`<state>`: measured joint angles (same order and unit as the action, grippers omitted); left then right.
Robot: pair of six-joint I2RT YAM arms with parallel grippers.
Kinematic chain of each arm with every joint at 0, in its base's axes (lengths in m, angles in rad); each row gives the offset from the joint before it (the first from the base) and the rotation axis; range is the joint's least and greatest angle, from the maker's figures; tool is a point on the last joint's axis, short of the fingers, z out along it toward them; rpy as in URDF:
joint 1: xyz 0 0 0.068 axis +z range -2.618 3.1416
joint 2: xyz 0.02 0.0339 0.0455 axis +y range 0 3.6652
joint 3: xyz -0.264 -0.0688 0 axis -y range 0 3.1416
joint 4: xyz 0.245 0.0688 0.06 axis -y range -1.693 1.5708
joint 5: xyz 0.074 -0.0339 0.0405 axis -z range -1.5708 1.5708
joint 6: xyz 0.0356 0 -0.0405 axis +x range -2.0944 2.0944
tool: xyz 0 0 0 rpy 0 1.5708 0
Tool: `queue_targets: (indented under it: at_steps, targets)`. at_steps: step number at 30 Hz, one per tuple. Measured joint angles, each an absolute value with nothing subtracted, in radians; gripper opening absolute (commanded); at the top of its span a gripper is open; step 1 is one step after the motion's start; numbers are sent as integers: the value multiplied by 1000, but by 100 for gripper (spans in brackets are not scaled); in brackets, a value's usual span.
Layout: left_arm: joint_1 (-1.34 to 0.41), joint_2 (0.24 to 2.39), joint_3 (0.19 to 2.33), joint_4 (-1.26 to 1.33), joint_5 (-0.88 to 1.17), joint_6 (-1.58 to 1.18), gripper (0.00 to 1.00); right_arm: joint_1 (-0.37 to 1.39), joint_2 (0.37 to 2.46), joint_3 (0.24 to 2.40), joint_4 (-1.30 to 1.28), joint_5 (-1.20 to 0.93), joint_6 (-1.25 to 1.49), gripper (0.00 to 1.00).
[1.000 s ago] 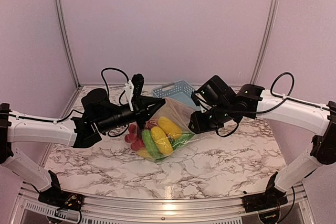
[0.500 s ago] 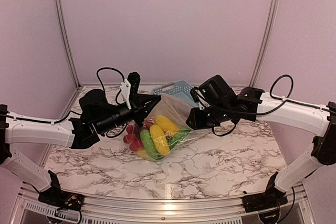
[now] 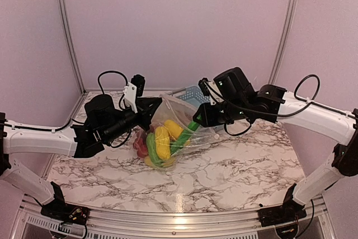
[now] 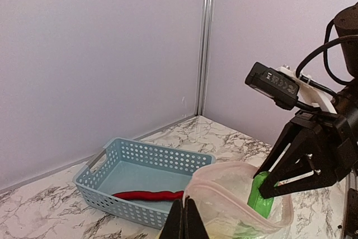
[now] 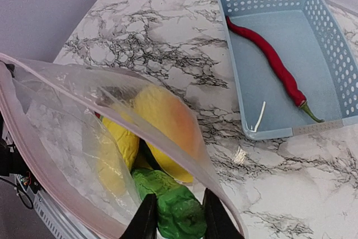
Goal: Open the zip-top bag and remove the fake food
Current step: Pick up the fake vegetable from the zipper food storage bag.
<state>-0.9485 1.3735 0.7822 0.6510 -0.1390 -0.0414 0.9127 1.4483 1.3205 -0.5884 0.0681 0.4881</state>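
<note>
The clear zip-top bag [image 3: 168,117] hangs open above the marble table, held up by its rim. My left gripper [image 3: 159,103] is shut on the bag's near rim [image 4: 197,198], its fingers [image 4: 184,214] pressed together over the plastic. My right gripper [image 5: 176,216] reaches into the bag's mouth and is shut on a green fake food piece [image 5: 178,210], which sticks up at the far rim in the left wrist view [image 4: 258,194]. Yellow pieces [image 5: 165,121] lie beside it in the bag, and red fruits [image 3: 140,145] sit at the bottom left.
A blue-grey lattice basket [image 3: 193,94] stands behind the bag near the back wall, with a long red chili [image 5: 274,60] lying inside it. Marble tabletop [image 3: 235,172] stretches in front of the bag. Walls close off the back and both sides.
Both arms have shifted left, and the right one has risen. The right gripper's fingers have closed on the green piece inside the bag's mouth. The left gripper has kept its hold on the rim.
</note>
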Motion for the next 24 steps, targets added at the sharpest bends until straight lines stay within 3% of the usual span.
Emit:
queue_targets:
  at_steps: [24]
  targets:
    - [-843, 1304, 736, 606, -168, -110, 0, 913, 1477, 1654, -656, 195, 288, 2]
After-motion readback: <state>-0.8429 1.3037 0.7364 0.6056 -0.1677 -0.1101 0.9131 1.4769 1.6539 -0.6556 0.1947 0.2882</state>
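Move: Over the mouth of the bag, the right hand already grips the top end of the long green vegetable. The blue basket, where it is bound, is centred about 16 cm ahead, 2 cm to the right and 19 cm below that hand. The front yellow vegetable in the bag lies some 12 cm left, 3 cm back and 17 cm down. From the left hand, pinching the rim, the basket is about 15 cm ahead, 14 cm right and 24 cm down. Drawing the long green vegetable up out of the bag, the right hand rises about 12 cm and eases some 3 cm forward, its fingers tipping upward by roughly 20 degrees while they keep their hold. Meanwhile the left hand, still pinching the rim, carries it about 5 cm left and a little forward, away from the basket. ##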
